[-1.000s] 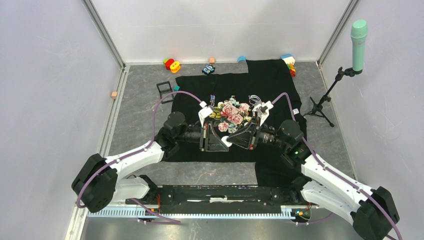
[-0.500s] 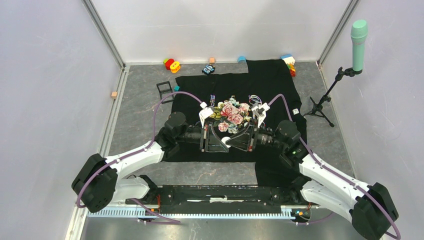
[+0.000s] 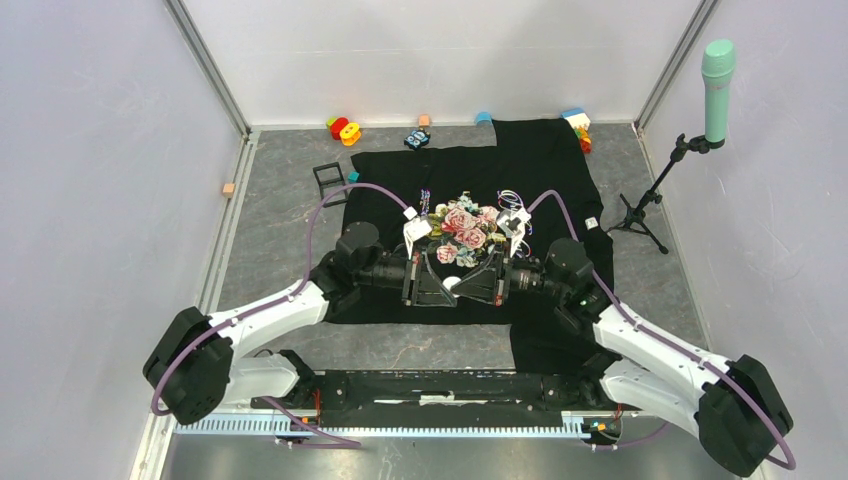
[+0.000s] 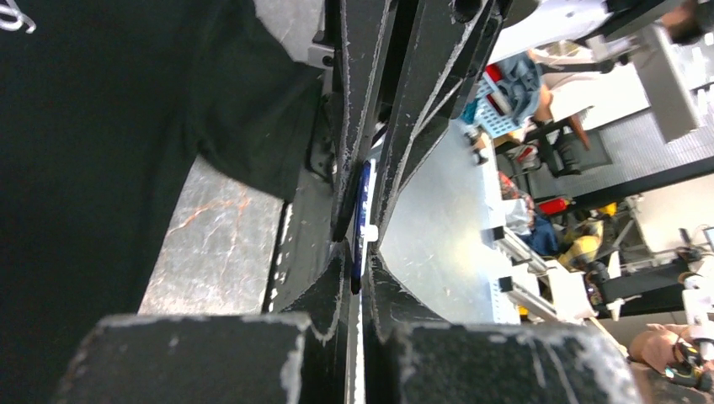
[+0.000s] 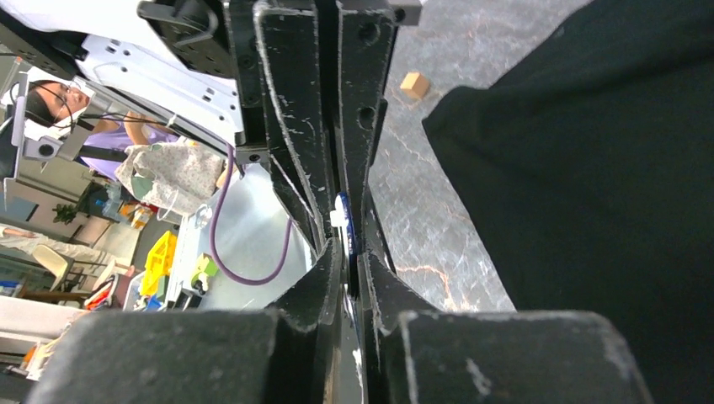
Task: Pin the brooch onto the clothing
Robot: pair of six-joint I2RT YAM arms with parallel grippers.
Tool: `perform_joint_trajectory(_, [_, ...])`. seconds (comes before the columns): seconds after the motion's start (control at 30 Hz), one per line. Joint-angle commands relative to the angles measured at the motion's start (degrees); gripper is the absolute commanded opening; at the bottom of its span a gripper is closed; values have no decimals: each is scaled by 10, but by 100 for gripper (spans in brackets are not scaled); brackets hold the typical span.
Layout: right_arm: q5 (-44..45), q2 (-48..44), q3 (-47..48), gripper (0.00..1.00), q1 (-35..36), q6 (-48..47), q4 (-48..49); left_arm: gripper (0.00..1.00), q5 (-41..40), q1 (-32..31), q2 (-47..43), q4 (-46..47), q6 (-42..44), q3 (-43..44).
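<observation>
The clothing [image 3: 540, 165], a black T-shirt with a rose print [image 3: 463, 228], lies flat on the grey table. It also fills one side of each wrist view, as the clothing [image 4: 93, 126] and the clothing [image 5: 606, 168]. My two grippers meet tip to tip just above its lower hem. The brooch [image 3: 452, 283] sits between them. It shows edge-on as a thin blue disc, the brooch [image 4: 362, 210] and the brooch [image 5: 346, 220]. My left gripper [image 4: 361, 252] is shut on it. My right gripper [image 5: 347, 252] has its jaws narrowed onto the disc's other edge.
A black square frame case [image 3: 328, 180] and a teal cube [image 3: 353, 176] lie left of the shirt. Small toys [image 3: 343, 129] and blocks [image 3: 576, 122] line the back wall. An orange cube [image 3: 229, 189] is at the left edge. A microphone stand [image 3: 650, 205] stands at right.
The two grippers have stayed together over the shirt's lower part. The right gripper dipped slightly and its jaws narrowed. The left gripper stayed shut.
</observation>
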Motion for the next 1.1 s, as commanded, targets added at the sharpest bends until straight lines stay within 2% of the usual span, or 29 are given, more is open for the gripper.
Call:
perform_joint_trajectory(0.0, [25, 39, -4, 9, -1, -24, -36, 2, -4, -42, -18, -90, 95, 53])
perform_joint_trajectory(0.2, [8, 60, -17, 8, 0, -14, -2, 2, -7, -47, -20, -89, 98, 53])
perform_joint_trajectory(0.47, [8, 69, -5, 10, -1, -52, -42, 2, 3, -57, -5, -88, 97, 65])
perform_joint_trajectory(0.63, [1, 64, -12, 11, -1, -79, -26, 2, 6, -61, -3, -94, 99, 68])
perform_joint_trajectory(0.73, [-16, 44, -6, 18, -1, -100, -35, 2, -15, -59, -5, -107, 98, 63])
perform_joint_trajectory(0.83, [-38, 19, 5, 30, -1, -122, -54, 2, -23, -55, 6, -122, 99, 63])
perform_joint_trajectory(0.93, [-46, -19, 21, 36, -1, -159, -94, 2, -28, -53, 18, -126, 94, 64])
perform_joint_trajectory(1.07, [-31, -87, 43, 54, -13, -190, -142, 2, -28, -53, 20, -133, 93, 68])
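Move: The brooch is held between the two facing grippers, its middle about 1 cm to the right of the left hand and 2 cm to the left of the right hand, level with both. The shirt's flower print lies some 16 cm ahead and 3 cm right of the left hand, roughly 18 cm below. The white lettering, at the same height, is about 10 cm to the right of that print's middle. Sink both grippers together about 4 cm and ease them back some 1.5 cm, keeping the left one pinched on the brooch and tipping its fingertips down about 10 degrees. Near the end, spread the right fingers to roughly half open, let go of the brooch, and draw the right hand up and slightly right, away from it. ##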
